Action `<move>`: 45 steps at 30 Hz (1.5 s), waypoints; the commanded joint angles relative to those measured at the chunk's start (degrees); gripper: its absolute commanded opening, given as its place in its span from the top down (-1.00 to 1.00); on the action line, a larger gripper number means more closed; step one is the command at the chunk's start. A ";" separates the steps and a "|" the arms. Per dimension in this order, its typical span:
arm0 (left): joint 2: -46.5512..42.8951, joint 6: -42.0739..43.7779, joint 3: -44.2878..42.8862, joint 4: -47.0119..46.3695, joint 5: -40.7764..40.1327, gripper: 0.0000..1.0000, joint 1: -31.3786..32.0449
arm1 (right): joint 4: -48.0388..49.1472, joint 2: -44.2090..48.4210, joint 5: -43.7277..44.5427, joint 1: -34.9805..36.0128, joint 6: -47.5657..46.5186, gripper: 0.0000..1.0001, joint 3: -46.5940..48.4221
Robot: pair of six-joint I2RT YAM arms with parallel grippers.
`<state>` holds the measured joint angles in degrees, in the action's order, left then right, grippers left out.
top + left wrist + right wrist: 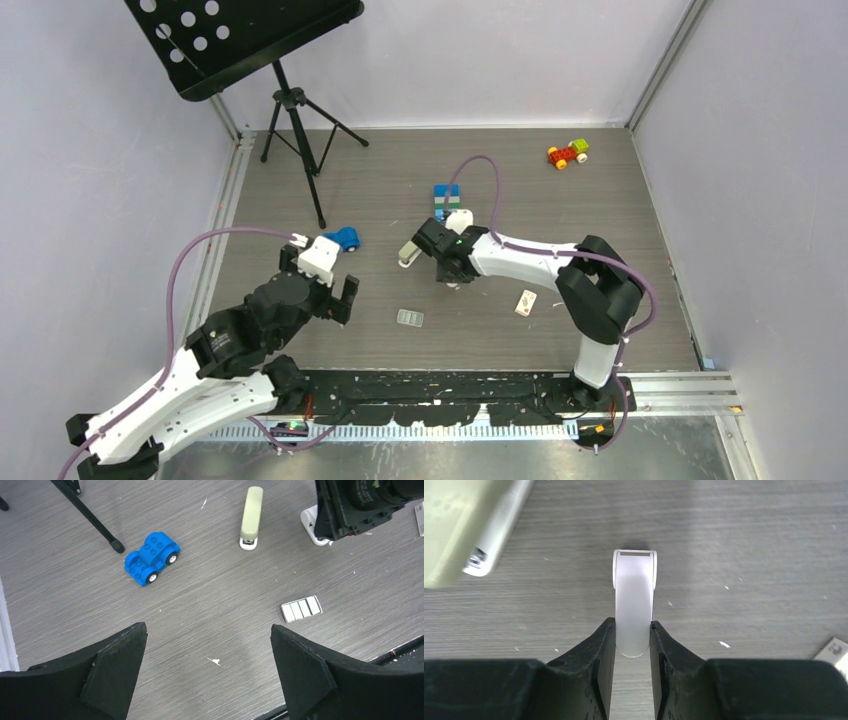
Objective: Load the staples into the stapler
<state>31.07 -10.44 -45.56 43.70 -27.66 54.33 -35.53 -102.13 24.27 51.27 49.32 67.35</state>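
Observation:
The stapler (410,256), beige-grey on top with a white base, lies on the table; it also shows in the left wrist view (251,517) and at the right wrist view's top left (459,525). The staples (410,318) lie flat nearer the arms, a silvery strip (301,608). My right gripper (453,276) is beside the stapler, its jaws (633,625) closed against both sides of a small white curved piece (634,595). My left gripper (318,278) hangs wide open (209,630) above bare table, holding nothing.
A blue toy car (343,238) sits left of the stapler. A small white red-marked box (526,302) lies right of the staples. A stack of bricks (446,200) and a red-yellow toy car (567,153) are further back. A music stand (290,100) stands at back left.

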 commanded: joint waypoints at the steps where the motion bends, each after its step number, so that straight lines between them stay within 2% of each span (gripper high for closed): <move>1: -2.95 0.87 1.25 -3.91 -0.54 -0.93 -2.15 | 2.47 -2.95 1.47 0.11 -4.78 0.56 7.38; 11: -8.48 1.12 3.67 -5.71 0.02 -0.94 -7.42 | 1.11 -12.11 1.44 -1.95 -8.52 0.51 17.44; 13: -9.10 1.12 3.80 -5.90 0.06 -0.94 -8.21 | 0.90 -11.99 1.19 -2.03 -8.43 0.39 17.51; 19: -10.35 1.05 4.16 -6.47 1.32 -0.94 -10.64 | 0.12 -6.93 2.58 -1.98 -8.96 -0.17 15.38; 25: -12.38 0.94 4.49 -7.25 1.03 -0.95 -12.15 | -0.70 3.69 8.99 -2.12 -10.77 -0.49 10.97; 34: -17.45 0.94 5.33 -8.57 -3.25 -0.99 -12.58 | -5.08 29.54 28.64 -2.71 -12.82 -0.82 -0.01; 41: -23.07 0.94 6.40 -9.86 -6.60 -0.99 -12.67 | -11.98 51.18 39.66 -2.92 -14.88 -0.91 -4.70; 45: -26.20 1.10 7.38 -11.30 -9.41 -0.99 -12.67 | -17.99 59.55 44.11 -2.93 -14.93 -0.91 -4.63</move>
<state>7.29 -10.00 -39.00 36.75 -32.93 41.95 -46.94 -48.84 58.89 48.51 34.70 63.02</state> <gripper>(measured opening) 0.994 0.954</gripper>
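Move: The right hand already pinches the white stapler low over the table; the free spot beside the green stapler lies about 6 cm ahead and 4 cm to its left, the green stapler's middle some 8 cm ahead and 9 cm left. The block stack is roughly 18 cm ahead and 2 cm left, the staple tray 7 cm back and 9 cm left. From the left hand, that spot is about 15 cm ahead, 20 cm right and 19 cm below. Still pinching the white stapler, the right hand carries it low, forward and left about 7 cm towards the green stapler, pauses and opens to let go beside it. It then rises steeply and swings well right and somewhat back, tipping up some 40 degrees. The empty, open left hand drifts left about 8 cm and up, turning counter-clockwise and tipping up. ##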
